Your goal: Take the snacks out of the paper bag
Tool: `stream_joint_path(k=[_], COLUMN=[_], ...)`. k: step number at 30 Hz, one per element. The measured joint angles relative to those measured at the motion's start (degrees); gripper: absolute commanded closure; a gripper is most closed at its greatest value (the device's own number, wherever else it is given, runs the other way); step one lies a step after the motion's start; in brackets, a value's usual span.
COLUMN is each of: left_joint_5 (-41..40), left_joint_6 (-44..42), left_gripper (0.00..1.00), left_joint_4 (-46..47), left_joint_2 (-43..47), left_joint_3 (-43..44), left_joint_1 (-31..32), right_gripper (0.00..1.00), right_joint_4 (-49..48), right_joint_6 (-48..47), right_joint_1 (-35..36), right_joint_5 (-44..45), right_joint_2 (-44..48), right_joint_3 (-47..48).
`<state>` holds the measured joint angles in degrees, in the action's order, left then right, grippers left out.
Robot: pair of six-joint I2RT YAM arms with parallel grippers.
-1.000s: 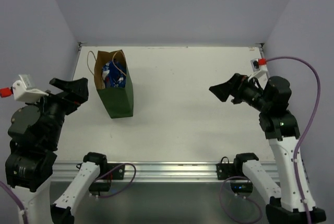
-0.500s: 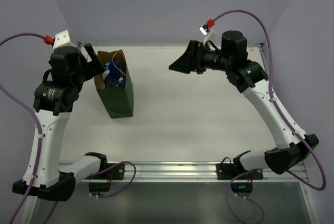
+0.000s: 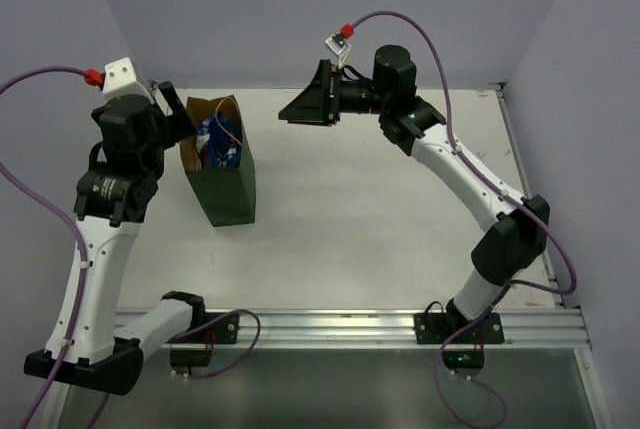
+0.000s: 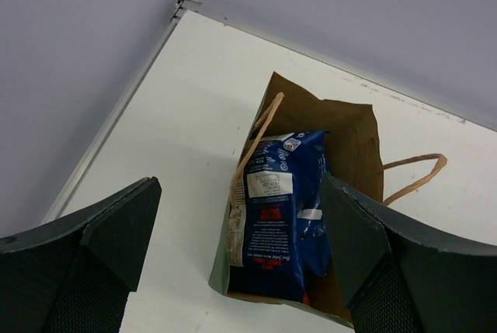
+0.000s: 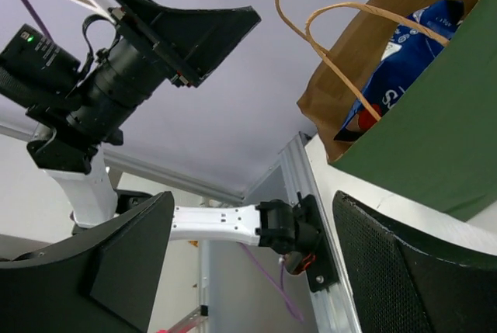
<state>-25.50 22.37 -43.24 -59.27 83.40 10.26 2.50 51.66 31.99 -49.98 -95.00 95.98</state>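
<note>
The dark green paper bag (image 3: 228, 187) stands upright at the table's back left, its brown inside (image 4: 349, 127) open to the top. A blue-and-white snack packet (image 4: 279, 216) stands inside it, with a bit of red showing beneath; other snacks are hidden. My left gripper (image 3: 178, 117) hovers just left of and above the bag's mouth, open and empty (image 4: 241, 189). My right gripper (image 3: 305, 109) hangs in the air to the right of the bag, facing it, open and empty (image 5: 252, 201). The right wrist view shows the bag (image 5: 435, 139), the packet (image 5: 404, 53) and the left gripper (image 5: 194, 30).
Two thin loop handles (image 4: 415, 174) stick out from the bag's rim. The left wall (image 4: 78, 53) and the table's raised edge strip (image 4: 116, 119) run close beside the bag. White table (image 3: 380, 199) stretches to its right; a metal rail (image 3: 330, 327) lines the front.
The right gripper has risen a little; the left has sunk a little. The left swung in beside the bag's mouth. The right swept left along the back towards the bag. Both jaws have narrowed slightly.
</note>
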Motion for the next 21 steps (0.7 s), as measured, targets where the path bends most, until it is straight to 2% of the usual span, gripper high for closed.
stream_joint_path(k=[5, 10, 11, 15, 21], left_joint_5=[-0.28, 0.22, 0.46, 2.25, 6.29], left_joint_6=[-2.64, -4.2, -4.44, -4.7, -4.74], left_gripper=[0.09, 0.14, 0.17, 0.42, 0.64], left_joint_4=[4.81, 8.55, 9.22, 11.74, 14.08], left_joint_2=[-0.13, -0.22, -0.33, -0.57, -1.77], left_joint_3=[-3.28, -7.04, -7.63, -9.88, -10.21], left_joint_1=[-0.7, -2.71, -3.08, -4.74, -6.95], right_gripper=[0.15, 0.16, 0.16, 0.18, 0.19], right_joint_4=[-4.48, -8.79, -9.53, -11.5, -9.29], right_joint_6=[3.91, 5.97, 6.32, 7.32, 6.49], right_joint_1=[1.55, 2.54, 2.62, 3.32, 4.9], right_joint_5=[-1.7, -2.27, -2.34, -2.27, -0.81], right_joint_2=[-6.58, -8.2, -8.57, -12.11, -20.04], right_joint_3=[4.09, 5.53, 6.01, 10.08, 18.73])
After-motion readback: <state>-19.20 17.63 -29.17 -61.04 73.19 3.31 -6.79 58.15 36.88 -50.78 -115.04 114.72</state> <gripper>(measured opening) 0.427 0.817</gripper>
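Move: The paper bag's left handle is about 8 cm ahead of the left hand, 2 cm to its left and 4 cm lower. The blue snack packet inside the bag lies some 7 cm ahead, 7 cm to the right and 13 cm down. The bag's right handle is roughly 15 cm to the right hand's left, 6 cm ahead and 6 cm below; from that hand the packet lies about 17 cm left, 7 cm ahead and 16 cm down. Left fingers half close while easing about 4 cm forward and down toward the left handle; right reaches 8 cm left, open. ##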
